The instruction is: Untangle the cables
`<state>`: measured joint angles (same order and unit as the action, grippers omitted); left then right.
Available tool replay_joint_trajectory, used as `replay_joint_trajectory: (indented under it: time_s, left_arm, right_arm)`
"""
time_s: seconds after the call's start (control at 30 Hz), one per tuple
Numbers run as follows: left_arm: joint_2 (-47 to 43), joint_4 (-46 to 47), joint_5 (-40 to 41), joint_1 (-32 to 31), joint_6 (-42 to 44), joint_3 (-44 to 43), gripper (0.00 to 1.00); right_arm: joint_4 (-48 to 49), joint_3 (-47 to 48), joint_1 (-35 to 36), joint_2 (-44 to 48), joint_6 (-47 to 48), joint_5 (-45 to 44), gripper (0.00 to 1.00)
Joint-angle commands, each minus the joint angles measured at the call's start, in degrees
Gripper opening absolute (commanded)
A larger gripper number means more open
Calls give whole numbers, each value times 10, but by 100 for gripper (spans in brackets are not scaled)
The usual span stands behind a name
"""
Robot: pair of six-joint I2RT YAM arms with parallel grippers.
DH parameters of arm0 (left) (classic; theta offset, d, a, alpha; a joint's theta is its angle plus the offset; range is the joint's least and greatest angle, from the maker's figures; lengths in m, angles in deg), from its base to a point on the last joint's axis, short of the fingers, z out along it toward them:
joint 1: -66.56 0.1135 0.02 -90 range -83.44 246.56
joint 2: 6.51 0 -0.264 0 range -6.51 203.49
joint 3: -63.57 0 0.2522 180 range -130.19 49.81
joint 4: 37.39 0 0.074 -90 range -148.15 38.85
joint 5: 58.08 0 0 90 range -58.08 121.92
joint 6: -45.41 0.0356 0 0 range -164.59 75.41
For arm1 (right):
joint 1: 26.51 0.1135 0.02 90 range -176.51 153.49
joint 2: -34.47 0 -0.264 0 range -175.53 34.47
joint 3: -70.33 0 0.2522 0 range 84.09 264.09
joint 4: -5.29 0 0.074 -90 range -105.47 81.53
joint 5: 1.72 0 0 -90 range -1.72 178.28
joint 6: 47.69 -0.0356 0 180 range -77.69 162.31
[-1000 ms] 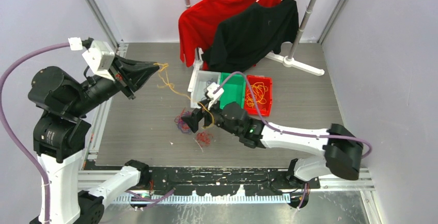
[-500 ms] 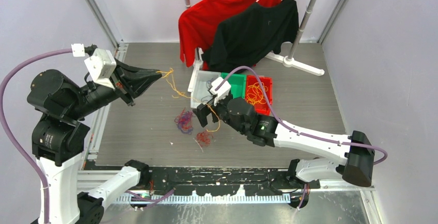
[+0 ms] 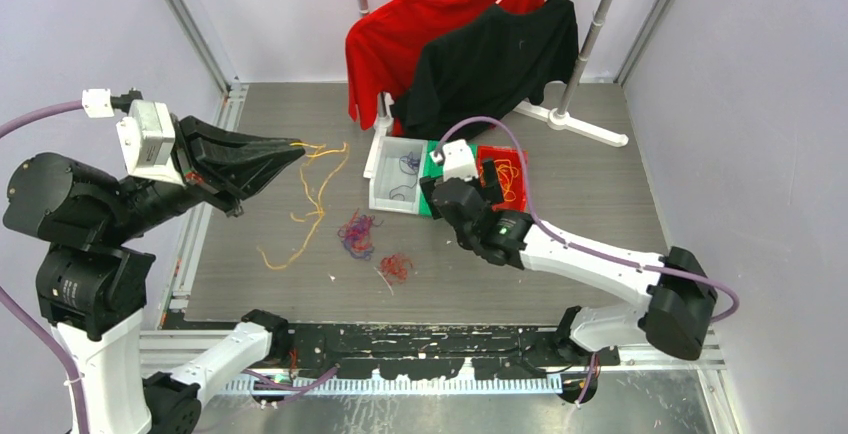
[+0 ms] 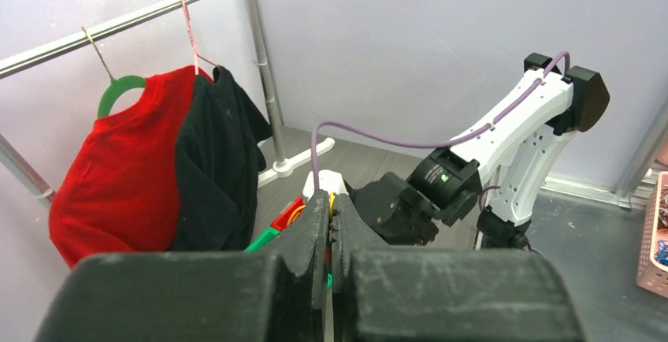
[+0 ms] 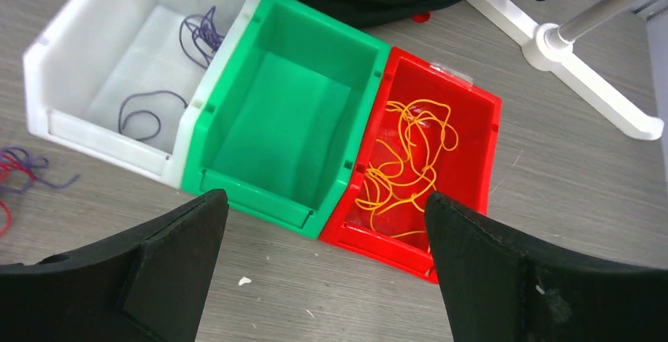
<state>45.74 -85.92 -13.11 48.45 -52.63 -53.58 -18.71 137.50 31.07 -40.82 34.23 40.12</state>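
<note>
My left gripper [image 3: 296, 147] is shut on a yellow-orange cable [image 3: 312, 194] that hangs from its tips down to the floor at the left centre; the pinched end shows between the closed jaws in the left wrist view [image 4: 332, 200]. A purple and red tangle [image 3: 355, 234] and a small dark red bunch [image 3: 395, 268] lie on the floor. My right gripper [image 5: 323, 220] is open and empty, above the floor just in front of the green bin [image 5: 291, 133]. The red bin [image 5: 473, 161] holds yellow-orange cables [image 5: 410, 157]. The white bin [image 5: 55, 82] holds purple cables [image 5: 197, 35].
A clothes rack at the back carries a red shirt [image 3: 390, 34] and a black shirt [image 3: 490, 59]; its white foot [image 3: 580, 124] lies behind the bins. Frame posts stand at the back corners. The three bins sit side by side at mid-floor [image 3: 385, 189].
The right gripper moved back right toward the bins. The left gripper still holds the cable, which now hangs free to the floor.
</note>
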Motion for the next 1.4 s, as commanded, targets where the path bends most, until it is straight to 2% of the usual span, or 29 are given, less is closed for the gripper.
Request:
replay_joint_trajectory:
  time_s: [0.0,0.07,0.2,0.33,0.43,0.7,0.83,0.97,1.1,1.2,1.33,1.37]
  left_arm:
    - [-7,35,-18,-1,-32,10,0]
    - [-16,33,-20,-1,-30,30,0]
    - [-25,21,-31,0,-22,60,0]
    - [-29,18,-49,0,-18,85,0]
    - [-27,18,-59,0,-18,91,0]
    - [-24,18,-61,0,-18,90,0]
    - [-25,17,-64,-1,-22,87,0]
    - [-27,19,-66,0,-27,86,0]
    - [-30,22,-67,0,-32,85,0]
    - [-36,26,-71,0,-38,84,0]
    - [-47,28,-72,0,-42,93,0]
    - [-52,29,-70,0,-41,100,0]
  right_arm:
    - [39,-2,-14,99,-45,40,100]
    - [61,-6,-29,146,-45,137,99]
    - [101,5,-71,216,-64,410,100]
    - [156,40,-72,203,-113,605,99]
    - [208,60,-70,168,-153,686,100]
    - [244,112,3,77,-133,708,100]
    - [199,151,52,33,-80,659,100]
    - [208,168,78,-1,-71,616,97]
    - [196,181,85,-16,-81,533,75]
    - [212,167,84,-2,-94,475,48]
    - [241,140,73,25,-133,421,7]
    - [245,134,67,33,-147,415,2]
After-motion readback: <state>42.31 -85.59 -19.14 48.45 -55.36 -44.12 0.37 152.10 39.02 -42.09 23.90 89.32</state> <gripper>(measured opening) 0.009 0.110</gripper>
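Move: The yellow cable hangs from the left fingertips, its middle roughly 15 cm straight below them; the purple-red tangle lies about 10 cm ahead, 2 cm right and 55 cm down. From the open right hand, the hanging cable's middle is some 15 cm back, 24 cm left and 18 cm higher. About 16 cm below the right hand, the green tray is 4 cm ahead and 3 cm left, the white tray 5 cm ahead and 14 cm left. Swinging up off the trays, the right hand sweeps left and back, about 20 cm each in height and leftward travel, rolling its left side up and turning counter-clockwise some 65 degrees towards the dangling yellow cable. It then comes forward about 4 cm, turning partly back, while its open fingers close and pinch a strand. The left hand sinks about 5 cm, still gripping the cable's top. ##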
